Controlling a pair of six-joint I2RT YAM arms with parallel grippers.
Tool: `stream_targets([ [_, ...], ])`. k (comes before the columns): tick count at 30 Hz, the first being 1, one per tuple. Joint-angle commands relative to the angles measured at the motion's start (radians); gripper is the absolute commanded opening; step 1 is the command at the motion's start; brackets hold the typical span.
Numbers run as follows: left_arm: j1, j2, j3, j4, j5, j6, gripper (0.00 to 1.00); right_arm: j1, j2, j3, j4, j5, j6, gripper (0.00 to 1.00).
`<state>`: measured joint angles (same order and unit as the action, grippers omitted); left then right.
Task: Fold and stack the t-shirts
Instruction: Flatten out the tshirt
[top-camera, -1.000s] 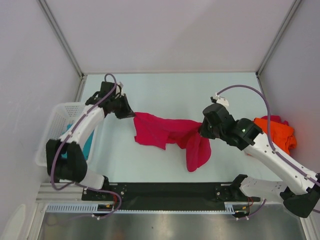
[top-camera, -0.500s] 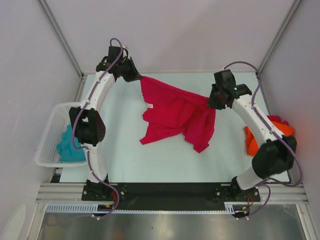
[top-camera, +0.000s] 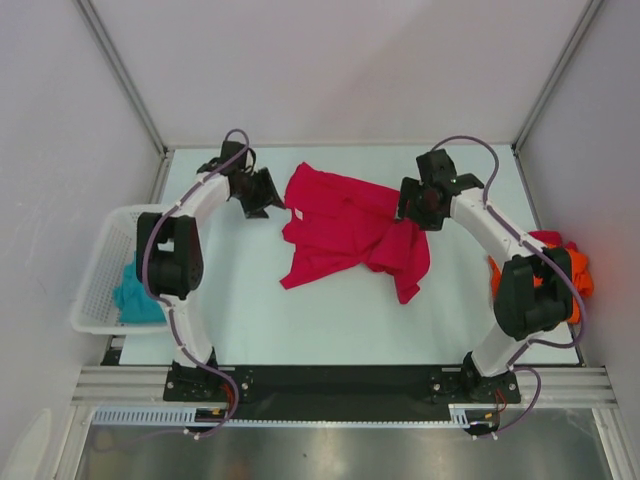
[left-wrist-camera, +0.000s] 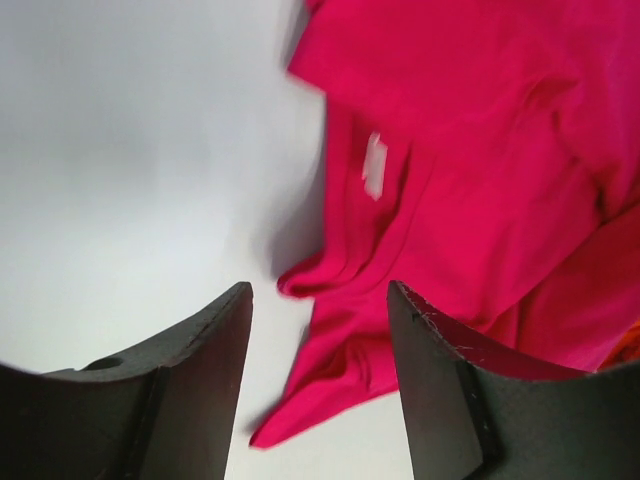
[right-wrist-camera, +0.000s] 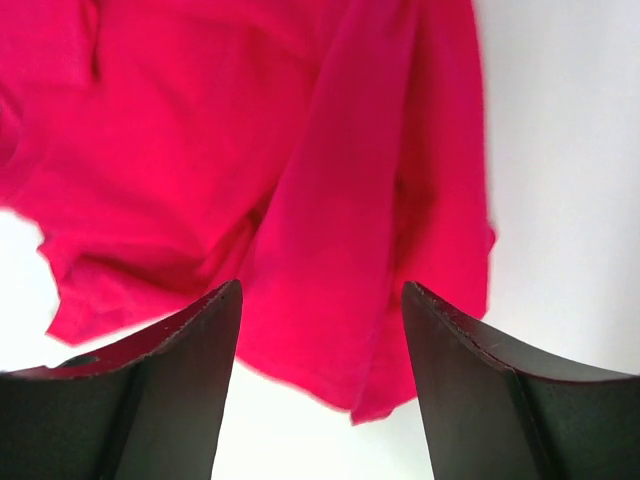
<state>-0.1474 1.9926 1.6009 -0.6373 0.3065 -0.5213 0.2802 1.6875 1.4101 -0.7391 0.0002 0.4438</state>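
Observation:
The crimson-pink t-shirt lies crumpled on the white table at the middle back; it also shows in the left wrist view and the right wrist view. My left gripper is open and empty just left of the shirt's upper left edge. My right gripper is open and empty above the shirt's upper right part. The bright orange t-shirt lies bunched at the table's right edge. The teal t-shirt lies in the basket.
A white mesh basket stands off the table's left edge. White enclosure walls with metal corner posts close in the back and both sides. The arms' black base rail runs along the near edge.
Both grippers have let go of the pink shirt, which has dropped onto the table. Both arms have lowered and pulled back slightly from the far edge.

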Motion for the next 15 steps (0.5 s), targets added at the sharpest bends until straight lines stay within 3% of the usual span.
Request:
stream_targets([
  [1, -0.006, -0.136, -0.134, 0.134, 0.006, 0.009, 0.62, 0.066, -0.116, -0.095, 0.063, -0.011, 0.045, 0.7],
  [6, -0.04, -0.104, -0.159, 0.151, -0.015, -0.009, 0.62, 0.134, -0.152, -0.171, 0.076, -0.002, 0.081, 0.7],
  [15, -0.083, -0.031, -0.179, 0.195, -0.02, -0.032, 0.61, 0.145, -0.176, -0.273, 0.105, 0.032, 0.093, 0.7],
])
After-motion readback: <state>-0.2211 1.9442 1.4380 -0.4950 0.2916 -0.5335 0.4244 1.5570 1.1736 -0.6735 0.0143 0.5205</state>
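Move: Near the left hand, the magenta t-shirt's small left-edge corner lies about 4 cm to the right, 5 cm back and 8 cm below, with the white tag some 6 cm right and level with the hand. The bin is about 30 cm left and 13 cm back. From the right hand, the shirt's bunched near end is roughly 13 cm back, 1 cm right and 11 cm below, and the orange shirt 33 cm right and 15 cm back. Both open hands sink over the shirt: right about 6 cm back and leftward, left back, then right towards the corner. ##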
